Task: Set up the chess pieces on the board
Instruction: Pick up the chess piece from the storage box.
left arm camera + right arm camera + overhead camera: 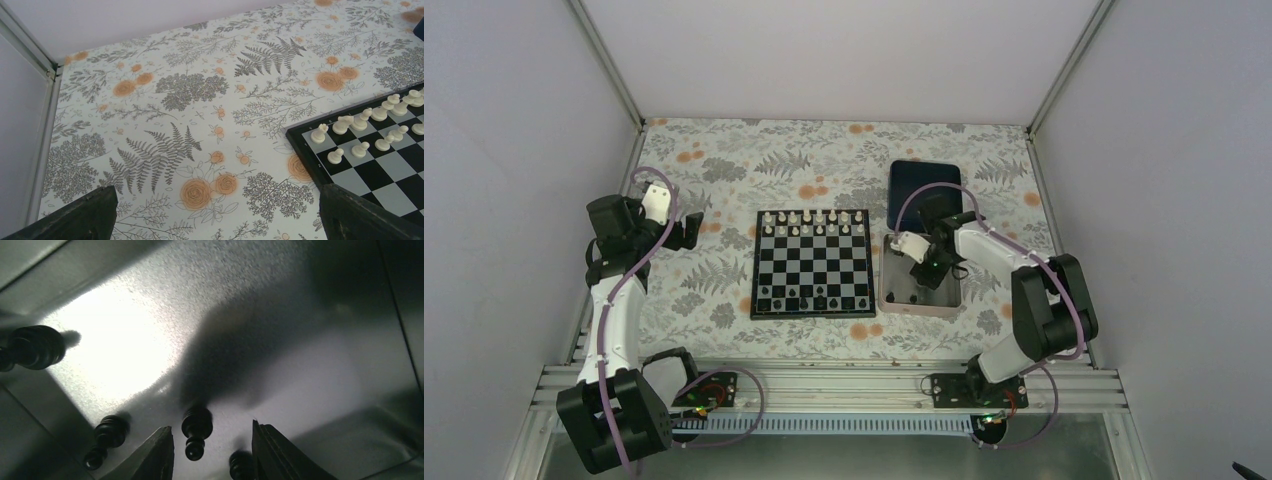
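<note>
The board (813, 262) lies mid-table, with white pieces along its far rows and a few black chess pieces (821, 298) on its near rows. My right gripper (927, 272) hangs low inside the silver tray (894, 300). In the right wrist view it (210, 427) is open, with a black pawn (196, 432) lying between the fingers and touching neither. More black pieces (107, 437) lie close by on the tray floor. My left gripper (692, 230) is open over the cloth left of the board; its wrist view shows the gripper (217, 187) holding nothing and the board corner (310, 150).
A dark blue tray (924, 185) sits just behind the silver one. White pieces (350, 122) stand at the board's far-left corner. One larger black piece (35, 347) rests by the silver tray's wall (30, 405). Grey walls enclose the flowered tablecloth (714, 170).
</note>
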`<state>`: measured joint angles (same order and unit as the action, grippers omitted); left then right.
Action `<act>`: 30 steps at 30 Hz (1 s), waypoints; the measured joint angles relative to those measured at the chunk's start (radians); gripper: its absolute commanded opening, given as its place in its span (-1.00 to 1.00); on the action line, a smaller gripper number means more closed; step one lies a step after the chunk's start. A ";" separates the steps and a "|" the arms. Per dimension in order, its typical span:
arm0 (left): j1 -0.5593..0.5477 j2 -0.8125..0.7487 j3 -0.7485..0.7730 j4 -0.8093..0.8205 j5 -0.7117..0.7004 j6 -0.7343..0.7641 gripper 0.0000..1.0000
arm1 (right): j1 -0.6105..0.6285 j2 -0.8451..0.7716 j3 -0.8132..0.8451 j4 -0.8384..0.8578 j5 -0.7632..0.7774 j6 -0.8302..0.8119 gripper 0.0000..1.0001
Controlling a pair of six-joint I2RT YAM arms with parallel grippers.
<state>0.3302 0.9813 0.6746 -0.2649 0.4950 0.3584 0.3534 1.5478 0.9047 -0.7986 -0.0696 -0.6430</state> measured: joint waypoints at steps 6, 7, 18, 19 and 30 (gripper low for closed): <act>0.002 0.000 0.000 0.000 0.005 0.000 1.00 | -0.024 0.000 -0.001 0.000 0.003 -0.003 -0.28; 0.002 0.000 0.000 0.000 0.005 0.000 1.00 | -0.027 0.000 -0.001 -0.001 0.003 -0.004 -0.30; 0.002 0.000 0.000 0.000 0.011 0.000 1.00 | -0.029 0.027 -0.001 0.000 -0.006 -0.008 -0.54; 0.002 0.000 0.000 0.000 0.011 0.000 1.00 | -0.029 0.031 -0.001 0.000 -0.008 -0.010 -0.58; 0.002 0.000 0.000 -0.001 0.013 0.000 1.00 | -0.029 0.028 0.016 -0.028 -0.017 -0.014 -0.87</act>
<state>0.3321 0.9813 0.6746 -0.2657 0.5083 0.3588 0.3248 1.5757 0.9211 -0.8265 -0.0864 -0.6575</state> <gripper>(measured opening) 0.999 0.076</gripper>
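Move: The pawn that the right hand is closing on already stands between its open fingers, about 1 cm back and 2 cm below the hand point. In the storage box another black piece stands some 3 cm to the right, a second about 4 cm back and 2 cm left, and a taller one about 4 cm back and 7 cm left, all at much the same depth. From the left hand, the pawn lies roughly 45 cm right, 9 cm back and 18 cm lower. Slightly to the right, then down by about 1 cm, the right hand settles over the black pawn in the storage box, pointing straight down, its fingers closing steadily from nearly half open until they pinch the pawn between both tips. Once they are almost shut, it starts back up by about half a centimetre. ##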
